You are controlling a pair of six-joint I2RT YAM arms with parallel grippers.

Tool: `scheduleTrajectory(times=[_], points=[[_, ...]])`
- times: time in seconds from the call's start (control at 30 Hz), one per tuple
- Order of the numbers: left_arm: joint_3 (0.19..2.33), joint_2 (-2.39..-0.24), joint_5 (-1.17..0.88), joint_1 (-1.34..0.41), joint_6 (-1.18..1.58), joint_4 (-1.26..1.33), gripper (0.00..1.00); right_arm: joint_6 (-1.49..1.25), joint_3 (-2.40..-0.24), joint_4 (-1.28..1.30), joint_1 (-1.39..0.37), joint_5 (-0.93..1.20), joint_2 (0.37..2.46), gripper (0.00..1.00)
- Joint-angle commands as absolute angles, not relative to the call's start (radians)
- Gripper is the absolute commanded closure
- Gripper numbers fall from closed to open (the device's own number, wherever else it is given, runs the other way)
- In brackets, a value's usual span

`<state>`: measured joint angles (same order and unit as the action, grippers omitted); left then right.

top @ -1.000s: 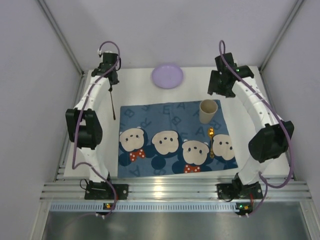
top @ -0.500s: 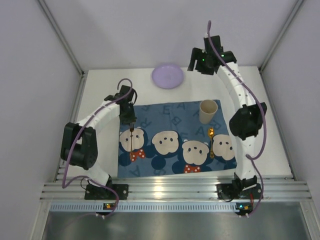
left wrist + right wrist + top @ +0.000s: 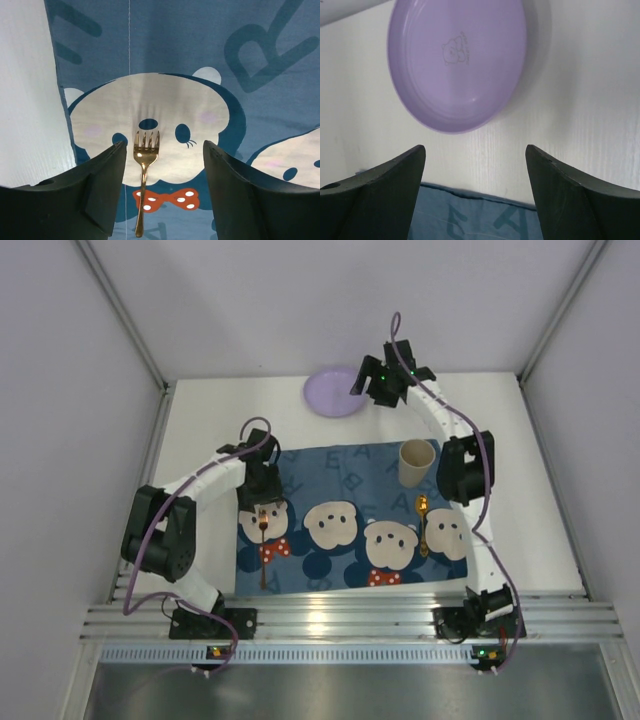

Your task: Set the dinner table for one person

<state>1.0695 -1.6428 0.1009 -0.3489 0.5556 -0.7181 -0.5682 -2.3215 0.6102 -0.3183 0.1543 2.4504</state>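
A gold fork [image 3: 144, 175] lies flat on the blue mouse-print mat [image 3: 350, 475], over the leftmost mouse face, tines pointing to the far side. My left gripper [image 3: 164, 149] hovers open just above it, and neither finger touches the fork [image 3: 263, 550]. The mat covers the middle of the white dinner table [image 3: 190, 440]. A lilac plate [image 3: 457, 60] rests on the bare table past the mat's far edge. My right gripper [image 3: 475, 150] hangs open and empty above the strip between plate and mat. From above, the right gripper [image 3: 372, 380] sits just right of the plate [image 3: 335, 392].
A beige cup [image 3: 416, 462] stands upright on the mat's far right part. A gold spoon [image 3: 422, 523] lies on the mat just in front of it. Grey walls close in the table on three sides.
My left gripper carried the fork from the far left of the table onto the mat, then opened and let it go. My right arm swung left to the plate, its jaws widening.
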Motion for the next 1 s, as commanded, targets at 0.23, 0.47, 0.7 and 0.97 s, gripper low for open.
scheduleTrajectory(times=[0.23,0.47,0.7,0.97], points=[[1.173,-1.621,0.147,-0.351,0.555,-0.808,0.32,-0.607,-2.517,0.558,-0.394,-0.093,2.589,0.23],[1.196,-1.649,0.156,-0.350,0.552,-0.824,0.33,-0.666,-2.537,0.606,-0.381,-0.181,2.634,0.26],[1.238,-1.704,0.178,-0.350,0.557,-0.848,0.34,-0.701,-2.606,0.589,-0.370,-0.140,2.741,0.44],[1.293,-1.740,0.216,-0.348,0.574,-0.900,0.35,-0.805,-2.634,0.581,-0.322,-0.061,2.810,0.86]])
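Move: Ahead and to the left of the right hand lies the purple plate, its middle about 9 cm forward, 8 cm left and 9 cm below. The cup stands some 18 cm back and 12 cm to the right of that hand, its middle about 6 cm lower. The placemat's middle is roughly 30 cm back, 3 cm left and 11 cm below. From the left hand the plate is around 38 cm ahead, 15 cm right and 2 cm lower. Sinking about 8 cm net and reaching some 5 cm forward, the right hand first pushes forward-left, then drops to the plate's near right rim and eases forward again. It turns about 15 degrees clockwise while its open fingers close most of the way across the rim, one on each side. The left hand, still open, drifts about 2 cm up and 2 cm forward, away from the fork. ##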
